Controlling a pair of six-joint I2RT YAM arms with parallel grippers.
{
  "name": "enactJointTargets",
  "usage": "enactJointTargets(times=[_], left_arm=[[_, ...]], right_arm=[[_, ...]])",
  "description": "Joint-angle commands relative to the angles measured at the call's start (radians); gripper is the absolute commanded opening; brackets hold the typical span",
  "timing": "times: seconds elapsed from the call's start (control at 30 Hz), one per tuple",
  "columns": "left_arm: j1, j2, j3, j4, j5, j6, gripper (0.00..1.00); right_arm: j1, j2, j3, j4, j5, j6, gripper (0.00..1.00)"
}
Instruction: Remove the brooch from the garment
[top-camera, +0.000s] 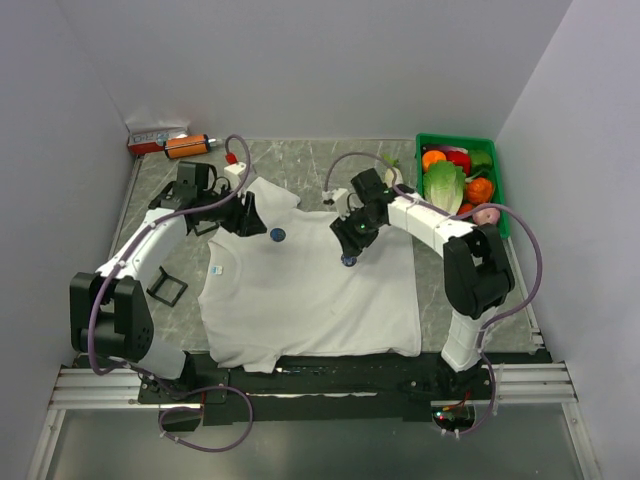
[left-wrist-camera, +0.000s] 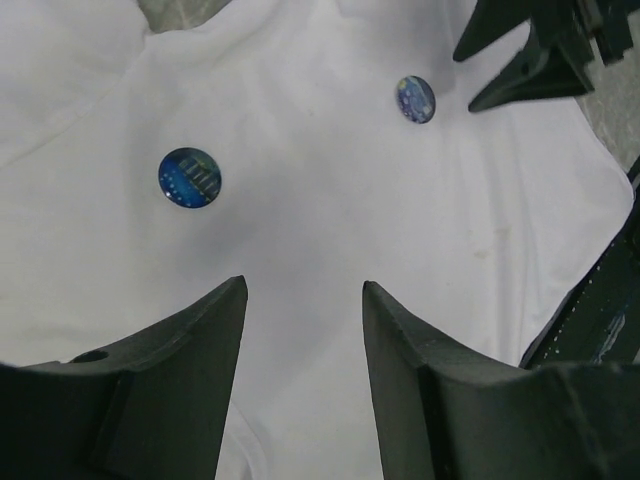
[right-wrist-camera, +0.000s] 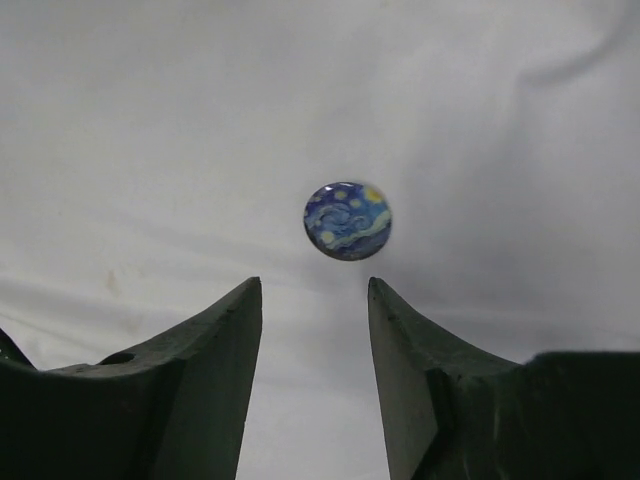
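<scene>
The white garment lies spread flat on the table. Two dark-blue round brooches sit on it. One brooch lies just to the right of my left gripper, which is open over bare cloth. The other brooch, painted with swirls, rests just beyond the tips of my right gripper. That gripper is open and hovers close above the shirt with nothing between its fingers. Its dark fingers also show at the top right of the left wrist view.
A green crate of vegetables stands at the back right. A black square frame lies on the table left of the shirt. A red and orange box sits at the back left corner. A tiny light-blue label marks the shirt's neck.
</scene>
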Motion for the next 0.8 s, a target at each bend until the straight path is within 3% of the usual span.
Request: enactJointTargets(times=[0.0,0.3,0.7,0.77], left_arm=[[0.005,-0.051,-0.016,0.038,-0.041,-0.011,0.55],[0.005,-0.069,-0.037,0.039,-0.072,-0.018,0.56],[0.007,-0.063,-0.042,0.034,-0.083,-0.017,0.56],[0.007,-0.052,-0.034,0.031,-0.084,-0.018,0.56]], right_arm=[[0.067,-0.017,-0.049,0.085,0.101,0.064,0.57],[0.133,0.062,-0.057,0.146,0.348,0.140,0.58],[0.148,0.177,0.012,0.085,0.300,0.148,0.60],[0.145,0.188,0.011,0.085,0.291,0.153,0.52]])
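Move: The brooch the right hand goes for lies almost straight below it, about 7 cm down and 1 cm to its left. The second brooch is some 6 cm farther ahead and 19 cm to the hand's left at the same level; the white radish lies roughly 19 cm ahead and 10 cm to the right. From the left hand, the right hand's brooch is about 1 cm ahead, 21 cm to the right and 16 cm lower. The right fingertips come down astride the near brooch, one at each side of its rim, seeming just to touch it. The hand first eases back some 1.5 cm as it starts down, then comes forward again, sinking about 6.5 cm in all. The wrist turns around 15 degrees to point more steeply down, and the fingers stay half open. ##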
